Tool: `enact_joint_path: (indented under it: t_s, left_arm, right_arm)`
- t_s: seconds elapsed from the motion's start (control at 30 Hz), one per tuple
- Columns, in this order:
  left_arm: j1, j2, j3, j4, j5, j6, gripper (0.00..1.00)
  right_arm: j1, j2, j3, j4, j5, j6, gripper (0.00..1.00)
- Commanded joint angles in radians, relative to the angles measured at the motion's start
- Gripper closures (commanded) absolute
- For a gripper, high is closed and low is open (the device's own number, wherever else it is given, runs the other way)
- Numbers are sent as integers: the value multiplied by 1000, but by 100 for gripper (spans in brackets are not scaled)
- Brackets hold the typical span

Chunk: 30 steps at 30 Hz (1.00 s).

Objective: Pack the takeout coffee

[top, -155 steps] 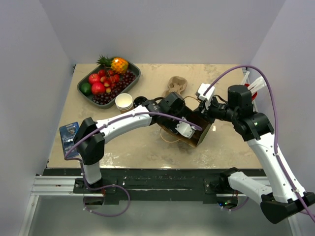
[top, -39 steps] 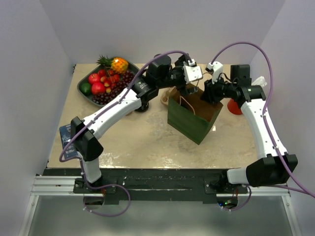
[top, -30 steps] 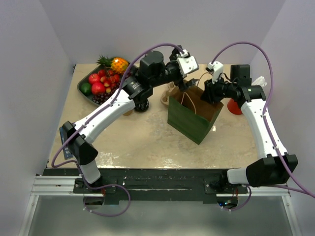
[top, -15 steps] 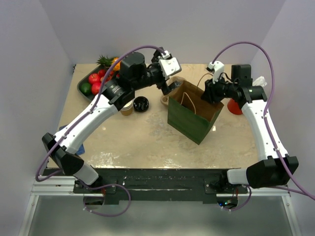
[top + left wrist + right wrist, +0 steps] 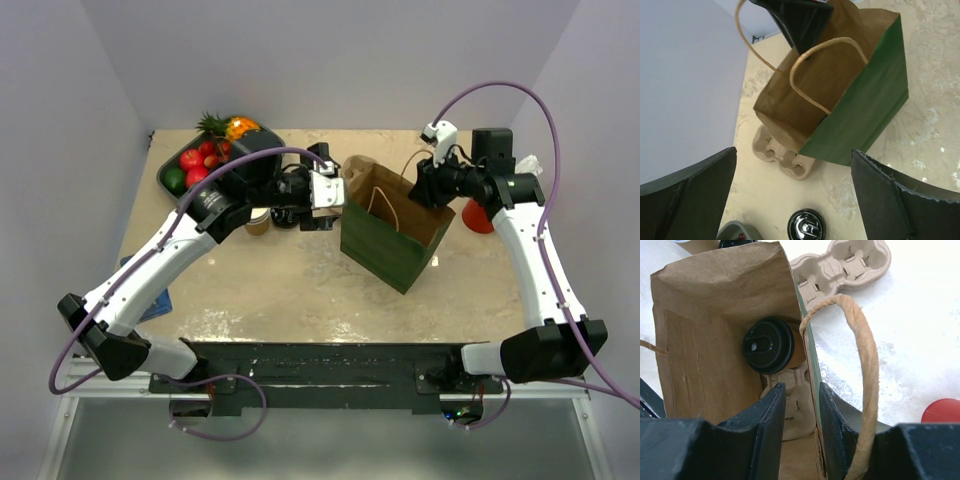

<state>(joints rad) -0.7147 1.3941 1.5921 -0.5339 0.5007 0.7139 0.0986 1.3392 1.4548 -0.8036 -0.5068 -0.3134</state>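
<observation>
One takeout coffee cup with a black lid stands inside the green paper bag, set in a pulp carrier on the bag's floor. My right gripper straddles the bag's far right wall at the rim, one finger inside and one outside, with a gap showing beside the paper. My left gripper hovers wide open just left of the bag, holding nothing. A loose black lid lies on the table below it. Stacked tan cups peek out behind the left arm.
A second pulp carrier lies against the bag's far left corner. A grey tray of fruit sits at the back left. A red cup stands right of the bag. A blue packet lies near the left edge.
My left arm has risen, shifting slightly left to the bag's left side. The right gripper has stayed at the bag's rim.
</observation>
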Motion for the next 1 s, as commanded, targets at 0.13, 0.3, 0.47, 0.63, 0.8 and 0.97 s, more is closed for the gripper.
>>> enact_joint_path:
  t_s: [0.13,0.3,0.47,0.63,0.8,0.97]
  left_arm:
    - [1,-1,-8,-15,38,58,0]
    - [1,8,14,-8,15,62,0]
    - [3,6,6,38,-80,38,0]
    - [26,29,51,110,-240,-108,0]
    - [78,114,181,42,-353,-247,0]
    - [201,180,184,-66,-415,-365,0]
  right_arm:
    - [-2,-23,52,7,10,17,63]
    - [-2,-23,52,12,10,22,62]
    - [-2,-25,58,12,11,23,61]
    - [-2,-31,102,7,-25,28,36]
    - [-2,-35,185,-19,-48,36,1]
    - [-2,-21,291,-23,-52,68,1]
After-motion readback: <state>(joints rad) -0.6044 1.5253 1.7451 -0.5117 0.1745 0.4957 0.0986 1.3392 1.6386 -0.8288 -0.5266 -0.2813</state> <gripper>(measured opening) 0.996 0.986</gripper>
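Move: My right fingers are shut on the paper bag's far-right rim, with the bag's middle about 6 cm left, 3 cm back and 13 cm below. The coffee cup inside sits some 11 cm left, 5 cm ahead; the red straw cup is about 16 cm right, 5 cm ahead. For my empty left hand, the bag's middle lies roughly 14 cm right, level with it and 22 cm down. I keep my right hand on the rim at first, then spread its fingers wide, let go of the paper and rise straight up about 7 cm, fingers tipping up slightly. My left hand, open throughout, waits beside the bag, then swings forward some 10 cm and half as far left, away from the bag, turning nearly 30 degrees counter-clockwise. ##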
